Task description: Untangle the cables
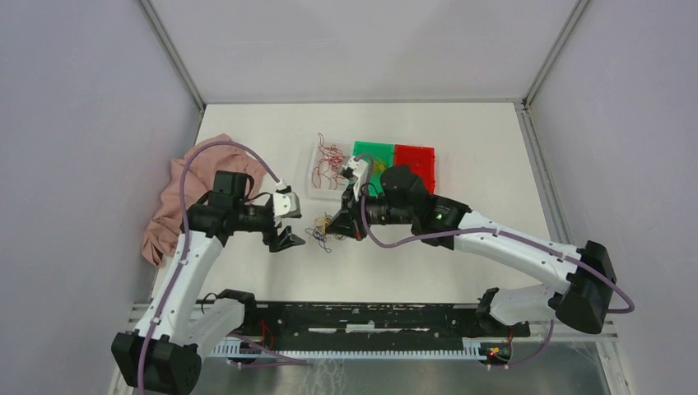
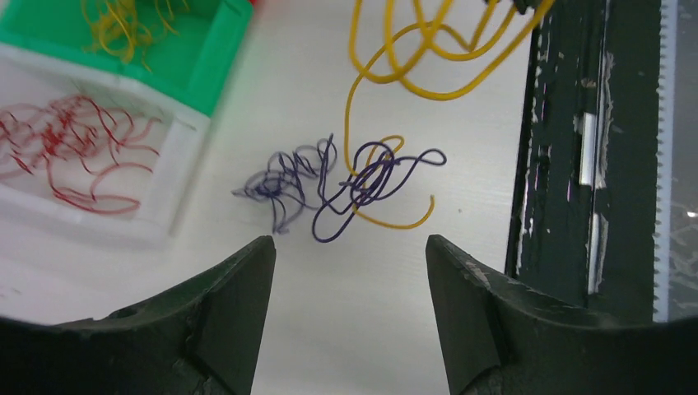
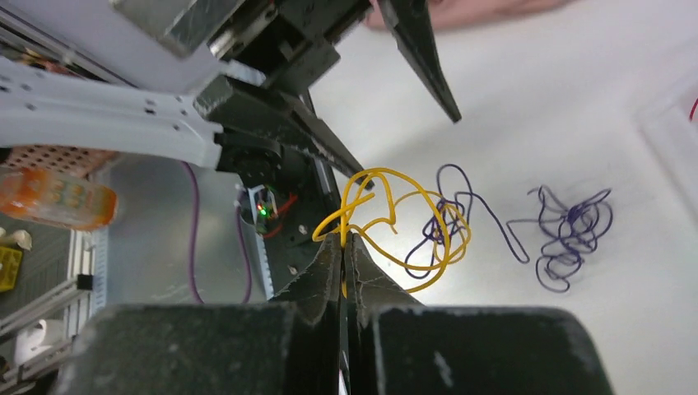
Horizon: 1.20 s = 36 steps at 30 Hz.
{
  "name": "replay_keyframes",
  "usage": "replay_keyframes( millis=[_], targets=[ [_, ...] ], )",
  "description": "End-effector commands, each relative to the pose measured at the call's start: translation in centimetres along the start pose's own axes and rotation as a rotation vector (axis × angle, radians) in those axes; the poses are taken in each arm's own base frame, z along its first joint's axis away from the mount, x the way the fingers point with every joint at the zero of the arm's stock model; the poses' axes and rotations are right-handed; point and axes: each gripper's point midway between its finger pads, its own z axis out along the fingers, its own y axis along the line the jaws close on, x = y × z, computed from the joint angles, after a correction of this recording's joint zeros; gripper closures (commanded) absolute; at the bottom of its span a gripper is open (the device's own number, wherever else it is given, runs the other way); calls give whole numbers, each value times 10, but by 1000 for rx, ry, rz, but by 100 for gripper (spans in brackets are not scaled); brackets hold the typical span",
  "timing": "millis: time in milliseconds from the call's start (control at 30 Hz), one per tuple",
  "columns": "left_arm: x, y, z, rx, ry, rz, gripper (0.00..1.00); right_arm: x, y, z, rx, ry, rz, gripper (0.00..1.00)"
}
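Two cables hang in a small clump (image 1: 321, 236) over the white table between my two grippers. A yellow cable (image 3: 395, 216) loops up from the clump, and my right gripper (image 3: 343, 240) is shut on one of its strands. That cable is still threaded through a purple cable (image 3: 449, 222). A second purple tangle (image 3: 568, 234) lies apart to the side. My left gripper (image 2: 350, 247) is open just short of the purple cables (image 2: 354, 185), with nothing between its fingers. In the top view the left gripper (image 1: 288, 239) sits left of the clump and the right gripper (image 1: 340, 228) right over it.
A clear white tray (image 1: 315, 177) holds dark red cables. A green tray (image 1: 368, 151) with yellow cables and a red tray (image 1: 414, 162) stand beside it. A pink cloth (image 1: 177, 206) lies at the left. A black rail (image 1: 370, 317) runs along the near edge.
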Motion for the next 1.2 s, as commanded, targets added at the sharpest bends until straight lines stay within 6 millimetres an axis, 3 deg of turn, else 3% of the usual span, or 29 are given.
replay_keyframes(
  millis=[0,200,433,533,667,700,767,867,1067,1167],
  targets=[
    [-67,-5,-13,-4,-253,160,26,-76,39,-25,-121,-231,-5,100],
    [-115,-3,-27,-70,-446,144,29,-117,66,-27,-244,-339,31,100],
    [-130,-15,-24,-25,-475,147,32,-140,79,-19,-330,-381,96,100],
    [-134,-18,-22,3,-479,130,36,-140,79,-14,-343,-372,106,100],
    [-144,-19,-26,12,-491,143,71,-138,75,-13,-324,-376,97,99],
    [-145,-20,-27,17,-492,142,81,-139,74,-15,-318,-381,89,94],
    [-146,-21,-28,22,-490,136,96,-138,71,-20,-298,-397,70,70],
    [-150,-21,-31,23,-491,131,97,-133,60,-37,-241,-450,16,46],
    [-168,-16,-39,24,-504,123,97,-90,21,-66,-45,-531,-91,26],
    [-179,-15,-42,43,-523,93,97,-87,16,-68,-32,-574,-134,23]
  ],
)
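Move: The yellow cable in the right fingers lies about 8 cm right of the left hand, level ahead and some 4 cm higher. From the left hand, the hanging purple cable is 7 cm right and 8 cm down; the white box is 18 cm ahead, 9 cm right and 14 cm down. For the right hand, the open left fingers are about 9 cm left and 7 cm down, level ahead. Both hands rise about 11 cm, converging; left shuts on the yellow cable, then right opens and retreats rightward. ##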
